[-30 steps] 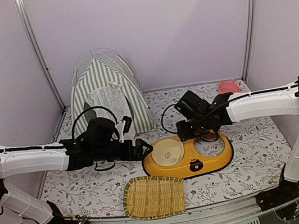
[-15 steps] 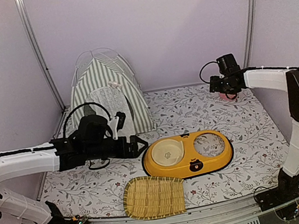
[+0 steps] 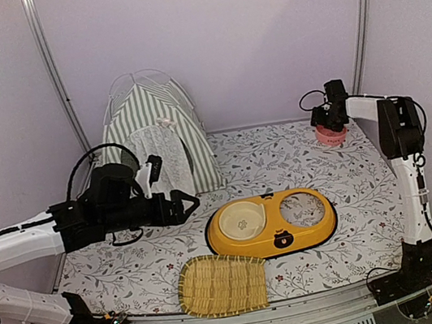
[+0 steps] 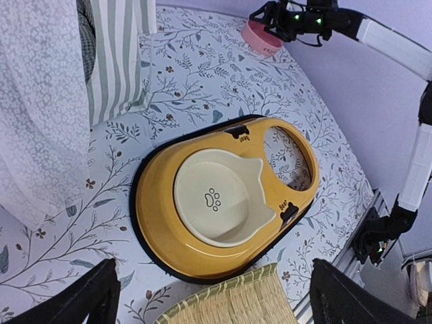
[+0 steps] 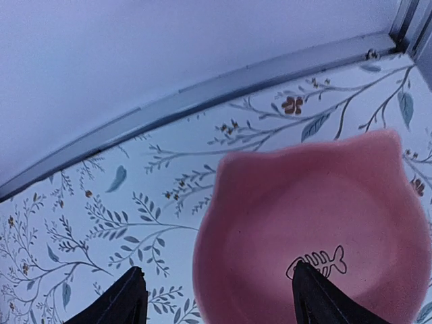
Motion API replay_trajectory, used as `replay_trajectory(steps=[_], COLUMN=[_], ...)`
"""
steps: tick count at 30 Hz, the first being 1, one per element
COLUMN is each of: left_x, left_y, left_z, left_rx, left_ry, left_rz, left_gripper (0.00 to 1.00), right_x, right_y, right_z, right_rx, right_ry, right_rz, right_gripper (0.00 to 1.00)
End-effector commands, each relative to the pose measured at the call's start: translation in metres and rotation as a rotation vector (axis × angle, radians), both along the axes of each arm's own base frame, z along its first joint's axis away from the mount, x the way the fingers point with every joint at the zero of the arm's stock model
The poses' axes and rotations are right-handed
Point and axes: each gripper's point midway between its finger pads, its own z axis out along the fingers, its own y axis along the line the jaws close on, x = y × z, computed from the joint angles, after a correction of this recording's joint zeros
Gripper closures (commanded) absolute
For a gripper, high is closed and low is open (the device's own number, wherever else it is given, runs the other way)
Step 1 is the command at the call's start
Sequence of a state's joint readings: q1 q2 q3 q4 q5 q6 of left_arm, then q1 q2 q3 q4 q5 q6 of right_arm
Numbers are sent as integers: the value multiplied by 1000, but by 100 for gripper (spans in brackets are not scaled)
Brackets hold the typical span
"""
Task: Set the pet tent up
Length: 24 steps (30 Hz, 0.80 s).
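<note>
The pet tent (image 3: 137, 121), grey-green and white striped with a white lace door curtain (image 3: 155, 151), stands upright at the back left of the floral mat. In the left wrist view its striped wall (image 4: 115, 54) and the lace curtain (image 4: 34, 115) fill the left edge. My left gripper (image 3: 187, 206) hovers open and holds nothing, just in front of the tent. My right gripper (image 3: 330, 121) is at the back right corner, open over a pink cat-shaped bowl (image 5: 317, 223). One right finger hangs over the bowl and the other over the mat, and the gripper (image 5: 219, 297) holds nothing.
A yellow double feeder (image 3: 271, 241) holds a cream bowl (image 3: 242, 222) in its left well. Its right well is a bare hole. In front of the feeder lies a woven bamboo tray (image 3: 221, 284). Walls and metal posts close in the back and sides.
The right arm swung from the yellow feeder to the back right corner over the pink bowl, and its jaws opened wider. The left arm drew back to the left, away from the feeder.
</note>
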<state>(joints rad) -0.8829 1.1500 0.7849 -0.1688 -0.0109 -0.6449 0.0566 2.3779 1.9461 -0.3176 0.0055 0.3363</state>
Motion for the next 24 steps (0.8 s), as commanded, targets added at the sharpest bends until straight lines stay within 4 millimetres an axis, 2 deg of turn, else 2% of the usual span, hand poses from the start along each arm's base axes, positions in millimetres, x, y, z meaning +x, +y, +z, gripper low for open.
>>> replay_trajectory(steps=[1, 3, 4, 11, 15, 19, 24], left_x=[0, 1, 1, 7, 11, 15, 17], left_y=[10, 8, 7, -7, -18, -29, -30], left_z=[-9, -9, -10, -20, -27, -28, -25], left_rx=[16, 7, 6, -2, -5, -4, -7], left_ry=[22, 23, 25, 35, 43, 45, 35], left_rz=[33, 32, 30, 4, -18, -43, -43], left_gripper=[2, 2, 2, 2, 2, 2, 2], right_x=[-33, -50, -60, -152, -200, -220, -228], right_y=[29, 36, 38, 73, 97, 91, 73], right_z=[-54, -59, -53, -43, -45, -34, 7], right_rx=[115, 117, 106, 96, 102, 81, 50], right_ry=[208, 243, 246, 246, 255, 230, 122], right_rz=[90, 88, 84, 133, 178, 152, 86], right_gripper=[1, 1, 1, 1, 1, 1, 1])
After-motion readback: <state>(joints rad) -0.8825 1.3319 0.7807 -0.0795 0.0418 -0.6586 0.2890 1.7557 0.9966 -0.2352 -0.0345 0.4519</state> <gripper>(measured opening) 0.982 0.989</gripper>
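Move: The pink bowl lies just under the right hand, its middle about 3 cm ahead, 5 cm to the right and 4 cm below. From there the yellow feeder's middle is roughly 33 cm back and 25 cm left. From the left hand the feeder's middle is some 7 cm ahead, 25 cm to the right and 16 cm lower, its cream bowl 9 cm ahead and 17 cm right, the woven mat 10 cm back and 9 cm right. The right hand drops about 4 cm with its fingers wide open astride the pink bowl's left wall, one outside and one inside, then sweeps back some 23 cm and left 9 cm, dragging the bowl over the table towards the yellow feeder while the fingers tip about 15 degrees more steeply down and turn slightly counter-clockwise. Meanwhile the open left hand sinks about 5 cm and drifts a little right, closer to the feeder's left end without touching it. ##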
